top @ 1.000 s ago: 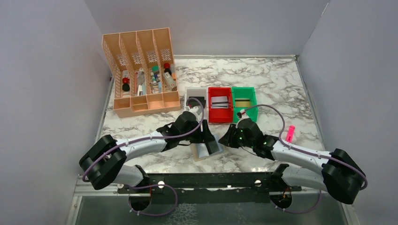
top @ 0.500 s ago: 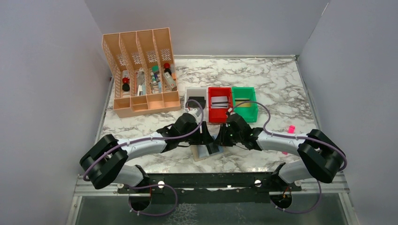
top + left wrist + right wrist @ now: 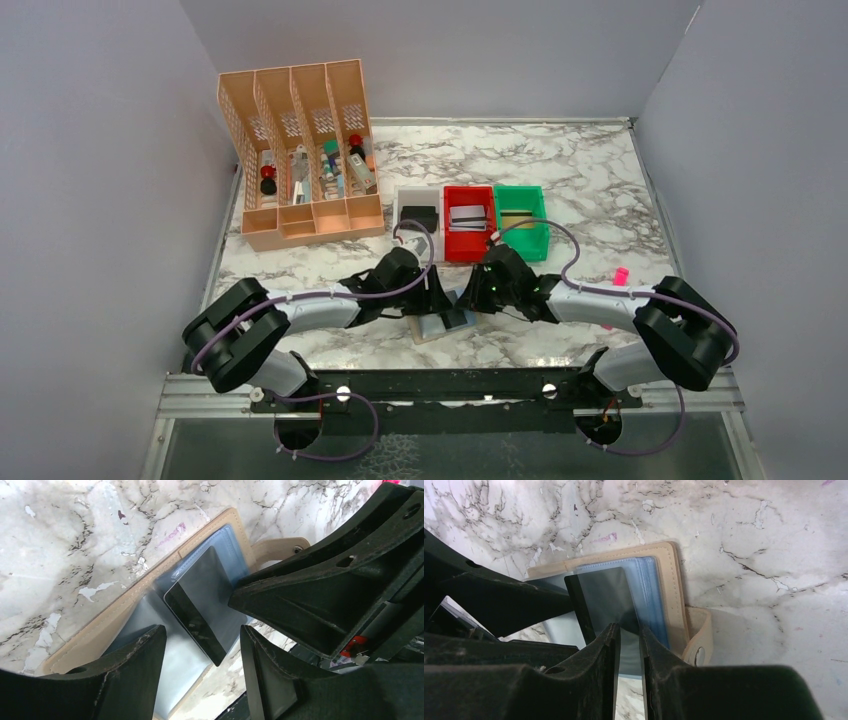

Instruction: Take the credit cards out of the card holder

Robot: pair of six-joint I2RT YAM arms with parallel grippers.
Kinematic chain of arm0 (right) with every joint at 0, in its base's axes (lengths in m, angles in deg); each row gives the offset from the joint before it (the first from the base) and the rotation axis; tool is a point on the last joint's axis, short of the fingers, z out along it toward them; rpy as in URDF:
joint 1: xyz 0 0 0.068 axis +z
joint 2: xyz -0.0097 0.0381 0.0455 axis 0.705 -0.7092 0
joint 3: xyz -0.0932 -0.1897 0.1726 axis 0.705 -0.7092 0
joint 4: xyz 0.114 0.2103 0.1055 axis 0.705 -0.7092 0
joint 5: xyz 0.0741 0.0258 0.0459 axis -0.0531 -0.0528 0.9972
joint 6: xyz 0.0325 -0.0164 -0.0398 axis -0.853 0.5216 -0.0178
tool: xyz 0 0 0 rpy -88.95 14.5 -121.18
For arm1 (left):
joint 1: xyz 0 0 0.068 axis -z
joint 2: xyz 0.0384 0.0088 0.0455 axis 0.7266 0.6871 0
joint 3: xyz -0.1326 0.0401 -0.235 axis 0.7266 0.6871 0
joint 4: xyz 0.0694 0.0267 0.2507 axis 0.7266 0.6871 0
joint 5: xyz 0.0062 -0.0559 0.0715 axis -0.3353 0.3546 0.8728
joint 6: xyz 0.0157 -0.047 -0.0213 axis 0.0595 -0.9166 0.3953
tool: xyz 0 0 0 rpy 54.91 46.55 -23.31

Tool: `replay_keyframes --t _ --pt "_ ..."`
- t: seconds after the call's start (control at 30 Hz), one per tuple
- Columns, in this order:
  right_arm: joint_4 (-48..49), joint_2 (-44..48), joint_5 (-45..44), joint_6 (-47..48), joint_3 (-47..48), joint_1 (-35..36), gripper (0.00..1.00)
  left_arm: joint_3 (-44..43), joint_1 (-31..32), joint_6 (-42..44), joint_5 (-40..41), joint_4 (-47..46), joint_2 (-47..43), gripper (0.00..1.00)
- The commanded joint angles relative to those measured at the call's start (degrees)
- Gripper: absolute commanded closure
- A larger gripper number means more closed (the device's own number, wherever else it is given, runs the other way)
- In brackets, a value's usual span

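Note:
The card holder point(image 3: 92, 630) point(image 3: 674, 580) point(image 3: 432, 328) lies open on the marble, tan-bordered with blue-grey panels. A black credit card point(image 3: 197, 605) point(image 3: 599, 592) sits on its right panel, its near corner tilted up off the panel. My left gripper point(image 3: 202, 630) point(image 3: 440, 300) hangs open over the holder with that corner between its fingers, untouched. My right gripper point(image 3: 629, 629) point(image 3: 470, 295) has its jaws a narrow gap apart, tips at the card's edge; whether they pinch it is unclear. Several other cards lie in the white point(image 3: 418, 214), red point(image 3: 468, 216) and green point(image 3: 516, 217) bins.
The three bins stand side by side just behind the grippers. An orange slotted organizer point(image 3: 300, 150) with small items stands at the back left. A pink marker point(image 3: 620, 273) lies beside the right arm. Grey walls close in both sides and the back.
The right arm has shifted slightly left, lowering its gripper onto the card holder. The left gripper stayed over the holder, its arm shifting slightly.

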Motion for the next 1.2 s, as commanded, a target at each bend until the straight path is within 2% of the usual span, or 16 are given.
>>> replay_keyframes --t 0.0,0.17,0.33,0.53,0.83,0.97,1.17 --pt "-3.9 -1.7 -3.5 -1.1 -2.8 -0.2 0.74 2.2 0.1 -4.2 1.8 -2.5 0.9 0.42" --pt "-4.1 -0.7 -4.3 -1.5 -2.9 -0.2 0.74 6.6 0.1 -10.6 2.1 -9.1 2.6 0.53" --pt "-4.4 -0.2 -4.8 -1.5 -2.9 -0.3 0.74 7.3 0.2 -12.0 2.2 -11.1 3.9 0.62" --pt "-4.1 0.1 -4.7 -2.3 -3.4 -0.2 0.74 7.4 0.2 -11.5 2.5 -11.5 3.4 0.83" --pt "-3.8 0.7 -4.8 -2.7 -3.8 -0.3 0.74 9.6 0.1 -10.6 3.7 -11.3 -0.5 0.97" --pt "-3.9 0.6 -4.6 -2.6 -3.5 -0.2 0.74 9.6 0.1 -9.2 4.5 -9.7 -2.3 1.00" --pt "-3.5 1.1 -4.4 -2.2 -3.5 -0.2 0.74 6.5 0.2 -4.8 7.5 -1.4 -4.7 1.00"
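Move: The card in the card holder lies right under the left hand's open fingers, its middle about 2 cm to the right, level fore and aft and some 2 cm below. The card holder's middle is straight below by 2 cm and about 1 cm back. Farther out by roughly 17 cm stand the white tray, 5 cm to the left, and the red tray, 6 cm to the right. From the right hand, the card's middle is 2 cm left and 1 cm below. Down by nearly 2 cm onto the card's left long edge goes the left hand, its wrist turning about 10 degrees, mostly counter-clockwise, while its half-open fingers close fully and pinch that edge; then it draws about 1 cm left and up. The right hand stays put, fingertips still resting on the card holder beside the card's right edge. ##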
